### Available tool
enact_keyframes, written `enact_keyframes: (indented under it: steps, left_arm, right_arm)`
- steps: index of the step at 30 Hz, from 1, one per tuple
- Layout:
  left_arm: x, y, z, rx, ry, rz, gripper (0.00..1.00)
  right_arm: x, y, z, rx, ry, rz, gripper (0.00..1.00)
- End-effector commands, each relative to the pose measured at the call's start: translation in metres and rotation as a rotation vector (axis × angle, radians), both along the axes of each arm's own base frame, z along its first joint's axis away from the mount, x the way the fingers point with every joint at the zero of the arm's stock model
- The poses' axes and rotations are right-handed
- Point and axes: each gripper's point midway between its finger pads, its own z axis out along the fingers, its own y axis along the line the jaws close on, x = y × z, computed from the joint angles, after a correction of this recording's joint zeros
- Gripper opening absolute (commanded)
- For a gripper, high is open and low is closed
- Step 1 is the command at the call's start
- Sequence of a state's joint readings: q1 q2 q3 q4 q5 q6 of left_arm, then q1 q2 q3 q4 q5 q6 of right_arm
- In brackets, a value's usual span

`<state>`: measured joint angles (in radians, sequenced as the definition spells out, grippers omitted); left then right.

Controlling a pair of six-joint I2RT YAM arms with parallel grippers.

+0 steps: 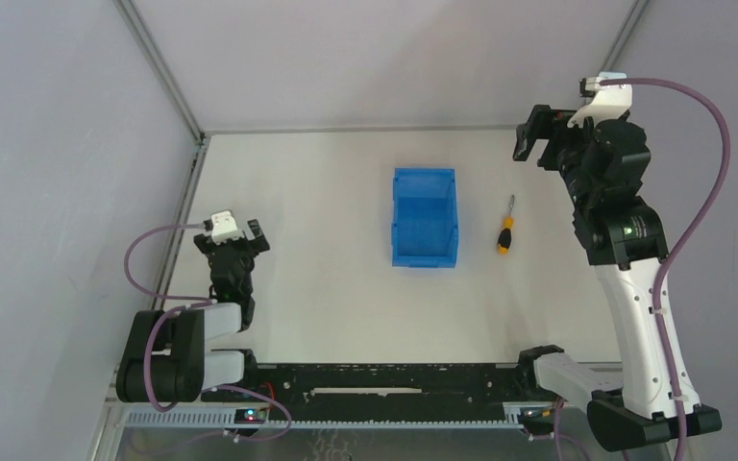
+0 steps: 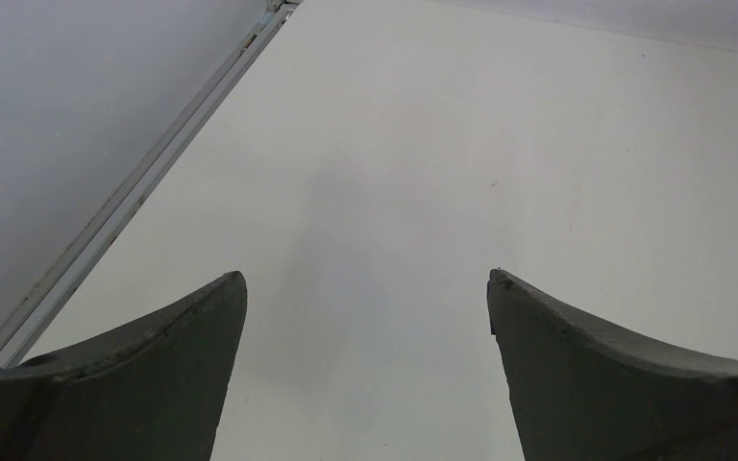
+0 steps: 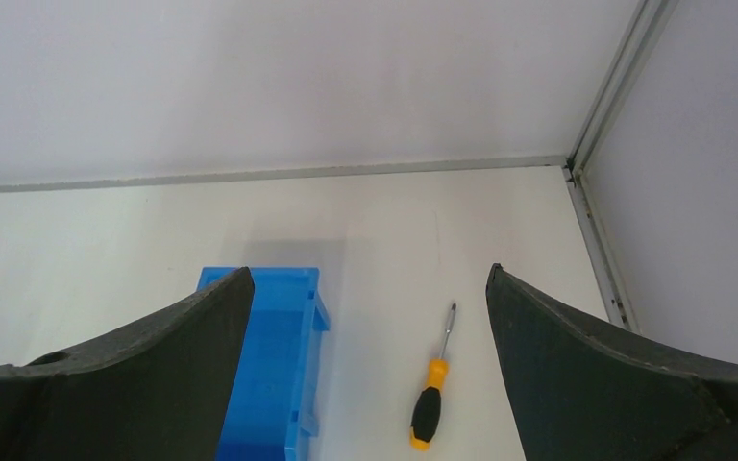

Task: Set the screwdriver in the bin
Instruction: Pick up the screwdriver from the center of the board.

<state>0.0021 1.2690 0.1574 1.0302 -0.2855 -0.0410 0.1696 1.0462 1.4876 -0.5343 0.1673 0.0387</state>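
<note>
The screwdriver (image 1: 505, 231), with an orange-and-black handle and thin silver shaft, lies flat on the white table just right of the blue bin (image 1: 424, 230), shaft pointing away from the arms. The bin is empty. In the right wrist view the screwdriver (image 3: 430, 401) lies between my open fingers, with the bin (image 3: 279, 365) to its left. My right gripper (image 1: 536, 134) is open and empty, raised high beyond the screwdriver. My left gripper (image 1: 240, 240) is open and empty at the table's left side; its wrist view (image 2: 365, 288) shows only bare table.
Grey enclosure walls with metal frame rails (image 1: 187, 192) border the table at left, back and right. A black rail (image 1: 384, 376) runs along the near edge between the arm bases.
</note>
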Motion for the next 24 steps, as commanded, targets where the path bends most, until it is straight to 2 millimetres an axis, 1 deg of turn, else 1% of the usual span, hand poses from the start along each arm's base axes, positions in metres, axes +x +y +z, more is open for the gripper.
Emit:
enact_keyframes:
  steps: [1,4,9,13,16,19,24]
  left_arm:
    - [0.009,0.001,0.025,0.024,-0.069,0.006,1.00]
    - [0.009,0.001,0.024,0.024,-0.066,0.006,1.00]
    - [0.009,0.001,0.024,0.024,-0.067,0.007,1.00]
    - [0.009,0.001,0.024,0.024,-0.067,0.006,1.00]
    - [0.009,0.001,0.024,0.024,-0.067,0.006,1.00]
    - [0.009,0.001,0.024,0.024,-0.067,0.006,1.00]
    - [0.009,0.001,0.024,0.024,-0.067,0.006,1.00]
  right_arm:
    - [-0.002,-0.004,0.002,-0.009,0.033,-0.018,1.00]
    - [0.005,-0.005,-0.007,-0.015,0.065,-0.024,1.00]
    - [0.025,-0.008,-0.031,-0.022,0.143,-0.041,1.00]
    - [0.045,-0.014,-0.061,-0.025,0.224,-0.067,1.00]
    - [0.060,-0.018,-0.088,-0.017,0.275,-0.079,1.00]
    - [0.073,-0.022,-0.120,-0.011,0.332,-0.088,1.00]
    - [0.094,-0.034,-0.187,0.021,0.479,-0.127,1.00]
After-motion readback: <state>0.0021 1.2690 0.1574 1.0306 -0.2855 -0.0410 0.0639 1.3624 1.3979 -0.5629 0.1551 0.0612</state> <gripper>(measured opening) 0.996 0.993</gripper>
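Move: My right hand hovers empty and high; the screwdriver lies flat about 12 cm ahead of it, 5 cm to its right and some 42 cm below. The blue bin stands about 10 cm ahead, 16 cm to this hand's left and roughly 39 cm down. From my idle left hand the screwdriver is around 63 cm to the right, 10 cm ahead and 10 cm lower. I bring my right hand down about 16 cm towards the screwdriver, reaching forward some 8 cm as it sinks and easing slightly right. On the way I tip the level fingers downward by roughly 25 degrees, with a small clockwise turn, keeping them wide open; I am still well above the tool and touch nothing. ##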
